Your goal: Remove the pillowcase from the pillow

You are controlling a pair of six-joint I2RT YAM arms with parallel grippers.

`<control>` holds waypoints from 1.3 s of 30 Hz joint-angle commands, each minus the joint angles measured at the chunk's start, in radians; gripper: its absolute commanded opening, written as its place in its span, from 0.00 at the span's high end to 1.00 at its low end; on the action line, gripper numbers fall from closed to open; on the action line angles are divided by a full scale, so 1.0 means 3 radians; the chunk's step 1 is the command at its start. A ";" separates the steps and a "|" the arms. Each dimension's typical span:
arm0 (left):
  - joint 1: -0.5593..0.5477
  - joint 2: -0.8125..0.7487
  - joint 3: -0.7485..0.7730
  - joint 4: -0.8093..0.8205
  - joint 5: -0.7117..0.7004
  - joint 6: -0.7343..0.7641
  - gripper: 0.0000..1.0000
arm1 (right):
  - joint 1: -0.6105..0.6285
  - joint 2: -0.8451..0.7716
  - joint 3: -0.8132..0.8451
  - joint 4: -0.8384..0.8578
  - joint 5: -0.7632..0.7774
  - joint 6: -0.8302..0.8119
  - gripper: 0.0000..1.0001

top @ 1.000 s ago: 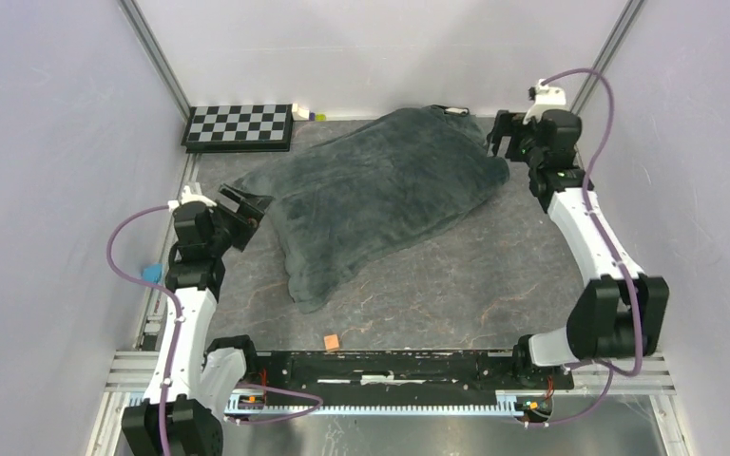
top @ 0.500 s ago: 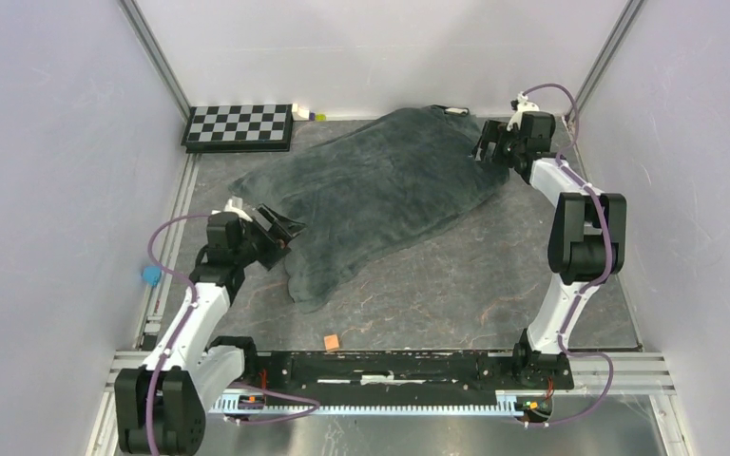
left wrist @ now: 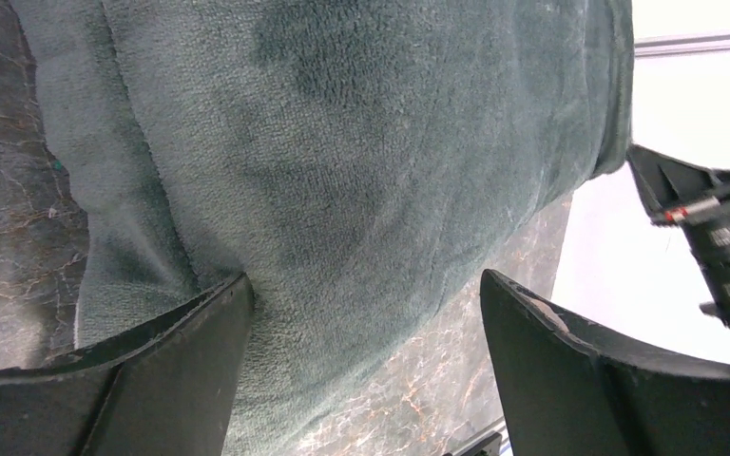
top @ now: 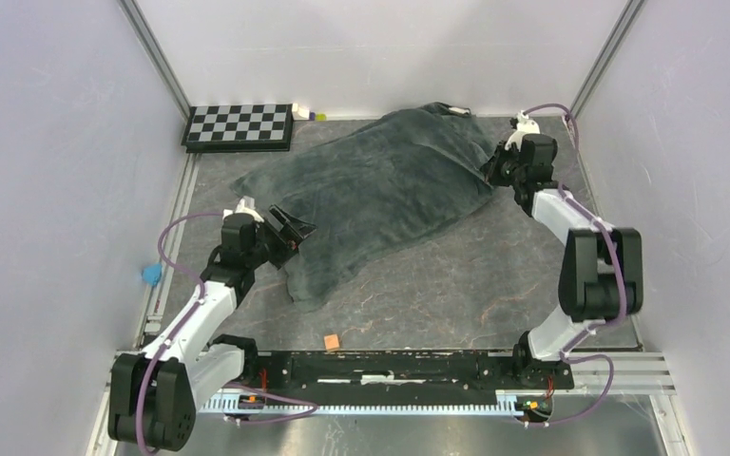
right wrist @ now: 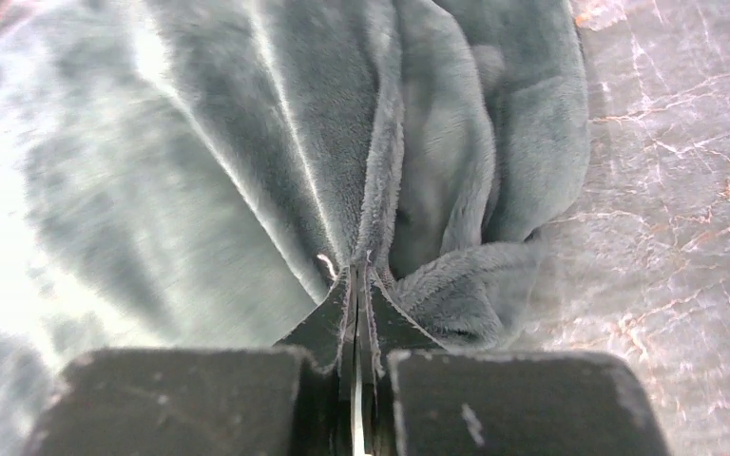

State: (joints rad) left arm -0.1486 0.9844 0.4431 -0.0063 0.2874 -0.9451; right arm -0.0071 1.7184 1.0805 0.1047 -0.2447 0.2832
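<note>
The pillowcase (top: pixel 380 190) lies diagonally across the table with its plain dark grey-green face up, bulging over what fills it. The pillow itself is hidden inside. My right gripper (top: pixel 492 169) is at the cover's far right corner. In the right wrist view it (right wrist: pixel 357 277) is shut on a raised seam fold of the pillowcase (right wrist: pixel 247 161). My left gripper (top: pixel 295 233) stands open at the near left edge. In the left wrist view its wide jaws (left wrist: pixel 366 280) straddle the plush edge (left wrist: pixel 342 171) without pinching it.
A checkerboard (top: pixel 239 125) lies at the back left with small coloured bits (top: pixel 309 114) beside it. A small orange piece (top: pixel 331 341) sits near the front rail. A blue object (top: pixel 151 275) is at the left wall. Metal frame posts stand at both back corners.
My right arm has dropped to the pillowcase's far right corner and its gripper has shut on the fabric. My left gripper has moved right and down onto the near left edge, staying open.
</note>
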 commanded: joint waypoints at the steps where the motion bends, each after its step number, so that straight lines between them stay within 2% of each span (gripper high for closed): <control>1: -0.0054 -0.0202 0.0174 -0.0090 -0.0156 -0.0007 0.07 | 0.0200 -0.0861 -0.0485 0.0223 0.0020 -0.0035 1.00; 6: -0.0066 -0.0418 0.0401 -0.0573 -0.0403 0.0131 0.06 | 0.0777 -0.1521 -0.0985 0.0239 0.0205 -0.0020 1.00; 12: -0.0103 -0.0656 0.0629 -0.0870 -0.0479 0.0295 0.06 | 0.1432 -0.1901 -0.1113 0.0019 0.0043 0.0025 1.00; 14: -0.0139 -0.0632 0.0676 -0.0884 -0.0403 0.0372 0.06 | 0.1753 -0.2024 -0.1162 0.0003 0.0069 0.0043 1.00; 17: -0.0328 -0.0489 0.0807 -0.0882 -0.0284 0.0533 0.08 | 0.2095 -0.1978 -0.1144 -0.0010 -0.0199 0.0048 1.00; 18: -0.0447 -0.0418 0.0879 -0.0892 -0.0256 0.0627 0.09 | 0.2173 -0.1927 -0.1107 -0.0057 -0.0309 0.0023 0.95; 19: -0.0584 -0.0344 0.0958 -0.0914 -0.0258 0.0701 0.09 | 0.2204 -0.1904 -0.1103 -0.0092 -0.0378 0.0008 0.84; 20: -0.0691 -0.0283 0.1013 -0.0933 -0.0254 0.0757 0.09 | 0.2211 -0.1924 -0.1128 -0.0107 -0.0379 0.0003 0.66; 22: -0.0886 -0.0177 0.1104 -0.0933 -0.0245 0.0827 0.09 | 0.2208 -0.2076 -0.1243 -0.0113 -0.0224 -0.0032 0.53; 25: -0.1076 -0.0087 0.1166 -0.0922 -0.0227 0.0895 0.09 | 0.2207 -0.2374 -0.1353 -0.0330 0.0289 -0.0137 0.31; 30: -0.1258 -0.0057 0.1060 -0.0684 -0.0161 0.0981 0.10 | 0.2159 -0.2720 -0.1559 -0.0794 0.1589 -0.0172 0.17; 35: -0.1469 0.0064 0.1063 -0.0550 -0.0214 0.1095 0.11 | 0.2049 -0.3025 -0.1823 -0.0938 0.2161 -0.0126 0.13; 39: -0.1702 0.0261 0.1194 -0.0552 -0.0390 0.1175 0.12 | 0.2043 -0.3213 -0.1961 -0.1188 0.3037 0.0068 0.02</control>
State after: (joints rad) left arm -0.6006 1.0172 0.7490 -0.2192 0.2134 -0.6693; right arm 0.6079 0.8047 0.5179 -0.1738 0.3523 0.2508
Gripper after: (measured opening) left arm 0.891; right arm 0.953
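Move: My right fingers are already shut on the right-hand corner of the grey pillowcase. The spot I haul it to, by the case's near edge, lies about 20 cm back, 21 cm left and slightly lower. From this hand the case's middle is roughly 5 cm back and 25 cm left; the white patch on its far edge is some 15 cm ahead and 8 cm left. From my open left hand, that near-edge spot is about 3 cm back and 22 cm right. With my right hand I haul the pinched corner back and left, about 21 cm each way, lifting early by 7 cm and turning counter-clockwise some 40 degrees. I then open wide to let go, swing back right about 15 cm while turning clockwise, and sink over the gathered cloth. My left hand, kept open, rises 8 cm, then sweeps right and slightly back over the case. ##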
